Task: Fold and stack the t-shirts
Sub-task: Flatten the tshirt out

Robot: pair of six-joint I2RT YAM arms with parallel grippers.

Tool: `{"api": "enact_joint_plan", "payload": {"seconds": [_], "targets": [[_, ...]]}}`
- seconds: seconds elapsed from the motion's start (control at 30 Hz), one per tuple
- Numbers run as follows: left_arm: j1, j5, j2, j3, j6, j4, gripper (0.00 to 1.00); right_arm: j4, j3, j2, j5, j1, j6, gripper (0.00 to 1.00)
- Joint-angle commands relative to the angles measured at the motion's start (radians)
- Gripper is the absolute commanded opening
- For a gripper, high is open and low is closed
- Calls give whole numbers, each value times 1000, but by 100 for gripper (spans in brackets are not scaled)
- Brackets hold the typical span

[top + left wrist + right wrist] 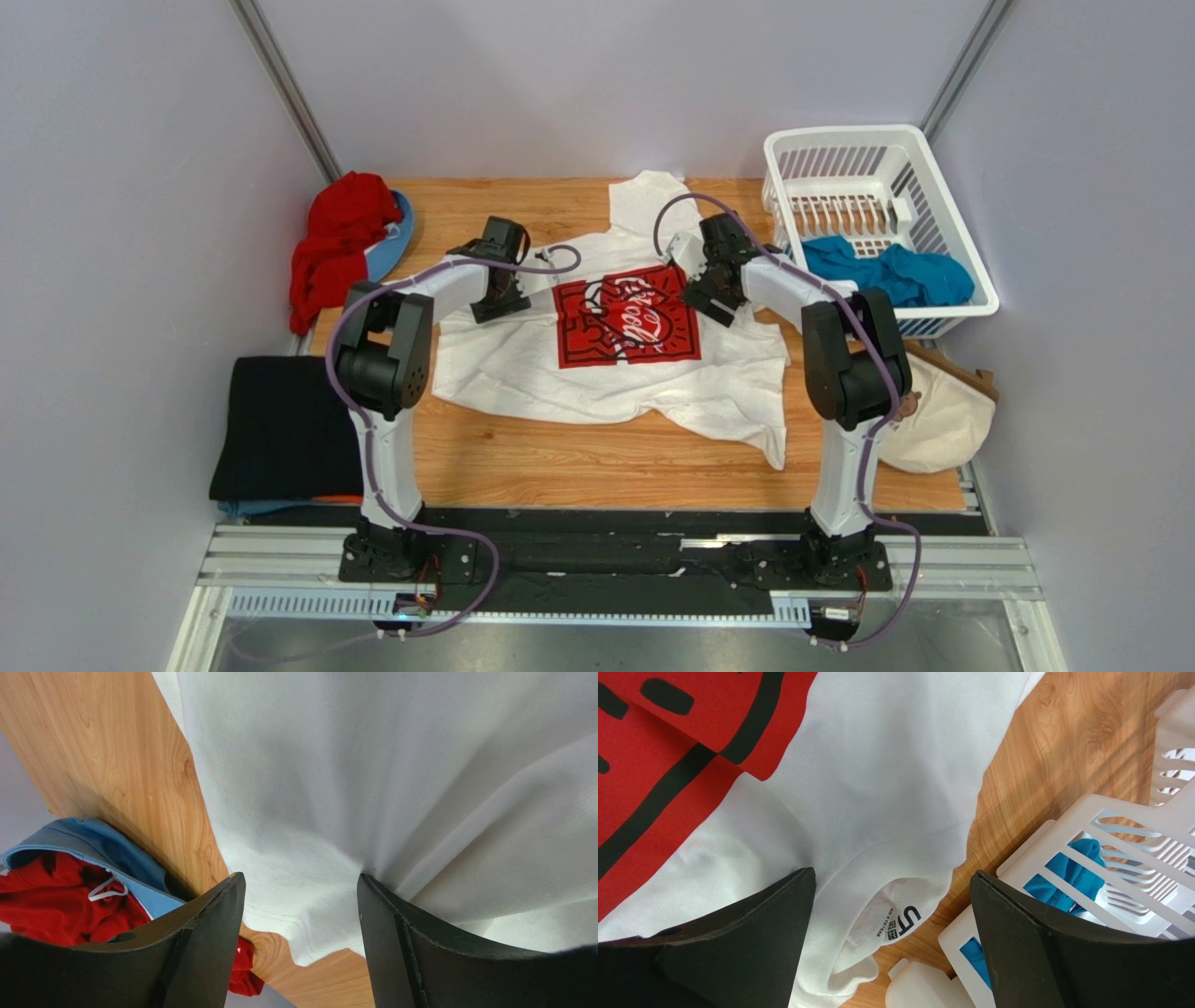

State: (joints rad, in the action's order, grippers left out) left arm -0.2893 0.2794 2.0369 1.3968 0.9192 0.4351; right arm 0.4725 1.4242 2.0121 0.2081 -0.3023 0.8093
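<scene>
A white t-shirt (617,371) with a red square Coca-Cola print (624,319) lies spread on the wooden table (589,462). My left gripper (501,298) is open, low over its left edge. In the left wrist view the white hem (309,931) lies between the open fingers of the left gripper (300,876), and one fingertip (368,889) touches the cloth. My right gripper (709,298) is open beside the print. In the right wrist view the right gripper (892,872) straddles the collar and its size label (899,924). A teal t-shirt (891,269) lies in the basket. A black one (288,427) is at the left edge, a red one (341,245) at the back left.
The white plastic basket (926,168) stands at the back right, its wall (1088,833) close beside my right fingers. A cream cloth bag (947,417) hangs off the table's right edge. Light blue cloth (91,843) lies under the red shirt. Grey walls close in on both sides.
</scene>
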Motion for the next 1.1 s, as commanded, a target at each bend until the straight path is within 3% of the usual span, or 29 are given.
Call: {"api": "enact_joint_plan", "payload": {"seconds": [0.0, 0.4, 0.53, 0.73, 1.07], "targets": [[1, -32, 8, 31, -14, 34, 69, 0, 13, -53, 16, -1, -13, 86], [30, 49, 368, 554, 65, 125, 69, -6, 79, -45, 24, -11, -39, 86], [39, 84, 427, 622, 109, 85, 69, -8, 50, -97, 5, -11, -56, 86], [41, 80, 390, 608, 80, 5, 70, 20, 22, -153, -15, -12, -82, 86], [39, 17, 119, 426, -3, -21, 72, 78, -40, -248, -44, -20, -120, 86]]}}
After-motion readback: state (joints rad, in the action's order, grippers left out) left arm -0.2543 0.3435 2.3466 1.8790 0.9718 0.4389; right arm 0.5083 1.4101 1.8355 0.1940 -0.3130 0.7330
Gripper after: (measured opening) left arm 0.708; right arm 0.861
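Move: The t-shirt's far left edge lies about 11 cm ahead of the left hand, 3 cm to its right and roughly 3 cm below; the red print is 27 cm to that hand's right and 3 cm nearer, the red cloth 34 cm left and 14 cm ahead. From the right hand, the bunched right sleeve is about 8 cm right, 1 cm ahead and 3 cm down, the print some 18 cm left and 4 cm nearer. The open left hand sweeps 13 cm forward along the t-shirt, easing back slightly; the right lifts 6 cm. ##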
